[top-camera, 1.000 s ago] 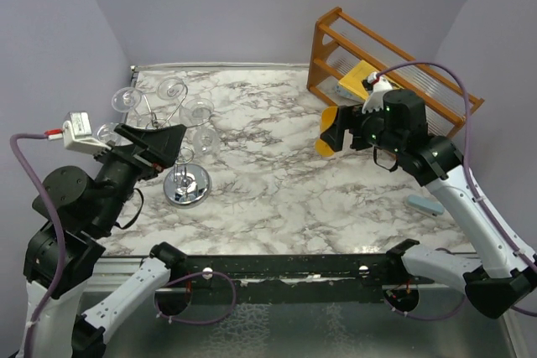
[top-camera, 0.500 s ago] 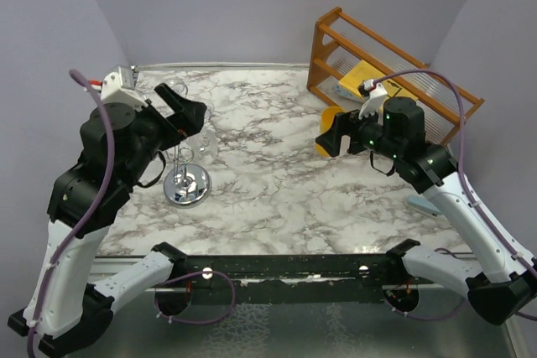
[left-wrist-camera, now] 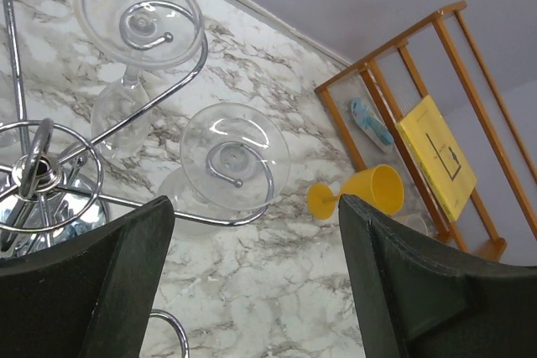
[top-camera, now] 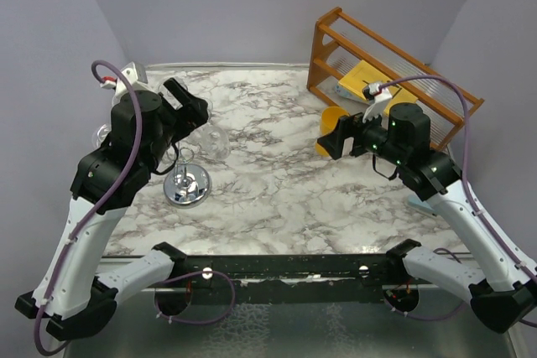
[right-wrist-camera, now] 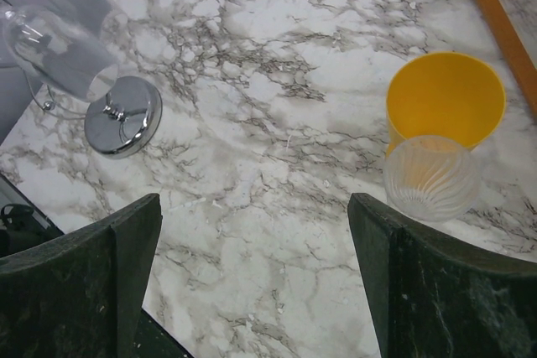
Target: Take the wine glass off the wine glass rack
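The wine glass rack [left-wrist-camera: 38,178], silvery wire with a round chrome base [top-camera: 187,184], stands at the table's left. Several clear wine glasses hang upside down from its curled arms: one foot [left-wrist-camera: 235,157] sits just ahead of my left gripper [left-wrist-camera: 252,291], another is farther off. From above, a glass bowl [top-camera: 216,142] shows right of the stem. My left gripper [top-camera: 191,108] hovers over the rack, open and empty. My right gripper [right-wrist-camera: 252,291] is open over bare marble at the right. The right wrist view shows the rack's base [right-wrist-camera: 123,115] and a hanging glass [right-wrist-camera: 59,52].
An orange-brown wooden slatted rack [top-camera: 394,64] holding a yellow board [left-wrist-camera: 436,153] stands at the back right. A yellow goblet [right-wrist-camera: 445,98] lies near it, with a clear ribbed glass [right-wrist-camera: 430,178] in front. Purple walls close the table's back and sides.
My left arm has moved forward and a little down over the wire rack, its jaws narrowing a little. The right gripper stayed nearly in place.
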`<state>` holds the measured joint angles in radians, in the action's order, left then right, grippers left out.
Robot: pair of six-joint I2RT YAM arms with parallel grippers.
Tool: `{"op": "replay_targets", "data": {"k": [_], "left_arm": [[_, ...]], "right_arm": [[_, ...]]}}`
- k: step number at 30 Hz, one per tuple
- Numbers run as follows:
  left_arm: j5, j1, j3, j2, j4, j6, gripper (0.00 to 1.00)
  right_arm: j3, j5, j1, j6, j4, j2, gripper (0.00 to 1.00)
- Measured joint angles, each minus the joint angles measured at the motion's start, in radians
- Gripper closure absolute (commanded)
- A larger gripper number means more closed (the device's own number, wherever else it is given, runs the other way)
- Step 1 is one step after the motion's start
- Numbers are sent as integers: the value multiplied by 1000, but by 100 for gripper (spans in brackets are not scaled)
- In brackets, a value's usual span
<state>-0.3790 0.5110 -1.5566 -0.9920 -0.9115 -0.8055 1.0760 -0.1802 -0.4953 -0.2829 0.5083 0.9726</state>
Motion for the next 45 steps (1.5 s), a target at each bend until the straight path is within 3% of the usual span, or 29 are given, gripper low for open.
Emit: {"op": "replay_targets", "data": {"k": [20, 45], "left_arm": [[-132, 0, 147, 8, 126, -65, 28], [-175, -14, 190, -60, 214, -30, 54]], "right_arm": [[-48, 11, 0, 0, -61, -71, 7], [-71, 55, 0, 19, -71, -100, 7]]}}
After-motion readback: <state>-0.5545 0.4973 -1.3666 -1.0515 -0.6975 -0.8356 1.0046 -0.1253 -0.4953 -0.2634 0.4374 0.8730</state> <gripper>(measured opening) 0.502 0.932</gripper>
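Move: The upturned foot of the wine glass on the right side of the rack lies about 5 cm ahead of the left hand, 1 cm to its right and 6 cm below. Another glass foot sits 5 cm farther out and 7 cm to the left of that one, while the top of the rack's post is some 8 cm to the hand's left, level with it in reach and 8 cm lower. From the right hand the foot is roughly 5 cm ahead, 30 cm left and 7 cm above. The left hand eases forward about 5 cm while sinking about 4 cm towards the upturned foot of the wine glass, starting with a small shift to the left and turning some 10 degrees counter-clockwise to line up with the foot. Its fingers narrow steadily from wide to about half open, bringing their tips close over the foot from either side; no contact can be made out yet. ##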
